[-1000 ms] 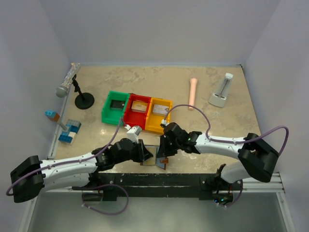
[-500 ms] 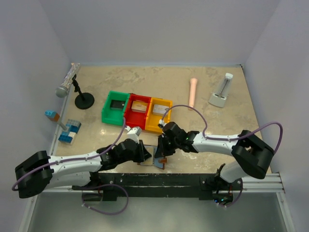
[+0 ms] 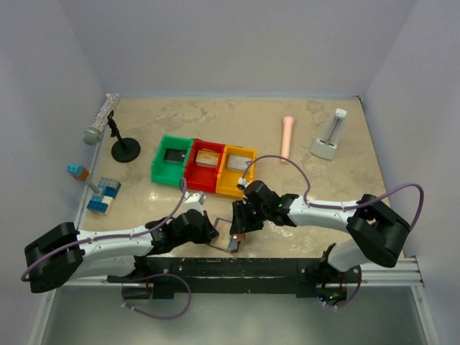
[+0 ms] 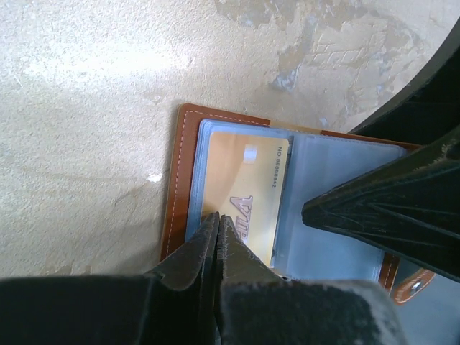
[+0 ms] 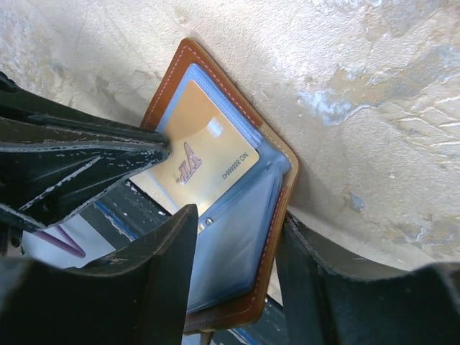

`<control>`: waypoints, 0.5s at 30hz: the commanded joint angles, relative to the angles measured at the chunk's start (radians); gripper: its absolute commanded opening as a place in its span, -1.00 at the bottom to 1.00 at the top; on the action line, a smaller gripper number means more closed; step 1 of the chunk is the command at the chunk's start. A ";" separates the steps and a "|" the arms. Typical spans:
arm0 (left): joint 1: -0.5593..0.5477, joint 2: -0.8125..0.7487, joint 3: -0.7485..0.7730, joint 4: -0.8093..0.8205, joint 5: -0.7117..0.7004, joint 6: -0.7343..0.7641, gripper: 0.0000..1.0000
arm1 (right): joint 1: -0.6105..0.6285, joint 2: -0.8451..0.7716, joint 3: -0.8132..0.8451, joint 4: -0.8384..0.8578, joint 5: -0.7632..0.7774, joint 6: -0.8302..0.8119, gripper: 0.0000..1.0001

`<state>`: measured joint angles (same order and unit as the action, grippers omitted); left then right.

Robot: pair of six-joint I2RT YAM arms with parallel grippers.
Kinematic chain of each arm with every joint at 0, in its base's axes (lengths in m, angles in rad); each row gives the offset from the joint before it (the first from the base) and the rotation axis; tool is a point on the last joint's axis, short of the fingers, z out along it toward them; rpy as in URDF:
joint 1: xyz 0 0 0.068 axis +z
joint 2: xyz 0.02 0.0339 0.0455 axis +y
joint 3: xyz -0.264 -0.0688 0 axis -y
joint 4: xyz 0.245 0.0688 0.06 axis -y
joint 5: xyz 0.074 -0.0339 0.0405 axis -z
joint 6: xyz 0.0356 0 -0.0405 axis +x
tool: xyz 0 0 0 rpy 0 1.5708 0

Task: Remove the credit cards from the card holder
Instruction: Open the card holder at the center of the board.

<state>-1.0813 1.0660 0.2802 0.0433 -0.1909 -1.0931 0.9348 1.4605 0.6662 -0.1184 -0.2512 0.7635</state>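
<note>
The card holder (image 3: 221, 230) lies open at the table's near edge, brown rim (image 4: 180, 180) outside and pale blue sleeves inside. A gold credit card (image 4: 248, 180) marked VIP sits in its left sleeve, also visible in the right wrist view (image 5: 208, 158). My left gripper (image 4: 218, 217) is shut, its joined tips resting on the card's near edge; no card shows between them. My right gripper (image 5: 239, 215) is open, one finger on each side of the holder's other half (image 5: 277, 187), with gaps on both sides. In the top view both grippers meet over the holder, left gripper (image 3: 212, 233), right gripper (image 3: 239, 226).
Green bin (image 3: 172, 159), red bin (image 3: 205, 162) and yellow bin (image 3: 237, 169) stand in a row just behind the holder. A microphone on a stand (image 3: 100, 122) and toy blocks (image 3: 104, 194) are at the left. A pink cylinder (image 3: 287, 138) and a white stand (image 3: 330, 136) are at the back right. A black rail (image 3: 237, 269) runs along the near edge.
My right gripper has opened and let go of the holder's flap. My left gripper has closed and its tips have come down onto the gold card.
</note>
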 commanded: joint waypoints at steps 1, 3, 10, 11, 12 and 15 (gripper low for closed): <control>-0.005 0.023 -0.003 0.013 -0.027 -0.019 -0.99 | -0.005 -0.038 0.010 -0.029 0.021 -0.029 0.02; -0.005 0.028 -0.001 0.021 -0.024 -0.021 -0.99 | -0.005 -0.032 0.013 -0.027 0.017 -0.032 -0.03; -0.005 -0.032 -0.007 0.046 -0.010 -0.002 -0.94 | -0.005 0.006 0.036 -0.020 0.001 -0.059 -0.77; -0.005 -0.037 -0.009 0.050 -0.005 0.001 -0.93 | -0.005 0.011 0.042 -0.020 0.001 -0.069 -0.82; -0.005 -0.044 -0.012 0.056 -0.002 0.004 -0.92 | -0.005 0.015 0.047 -0.018 0.001 -0.075 -0.86; -0.005 -0.057 -0.016 0.079 0.013 0.013 -0.89 | -0.007 0.026 0.067 -0.017 0.000 -0.095 -0.97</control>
<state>-1.0813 1.0348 0.2787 0.0654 -0.1886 -1.1030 0.9302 1.4704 0.6804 -0.1432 -0.2543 0.7197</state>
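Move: Just back from the right fingertips, which stand open astride its far edge, lies the right half of the opened card holder, its middle some 3 cm back and 2 cm below. The gold card in the left half sits about 5 cm left and 2 cm back of that hand, and the orange bin about 18 cm ahead. From the shut left fingers the right half lies roughly 8 cm to the right and 2 cm back, the gold card 3 cm to the right, just below. Closing on the far edge of the holder's right half, the right fingers pinch it with one pad over the blue pocket and the other behind the leather, the hand staying within about half a centimetre of its place. The left fingers stay shut by the gold card, first holding low, then rising about 1 cm while edging slightly right. ##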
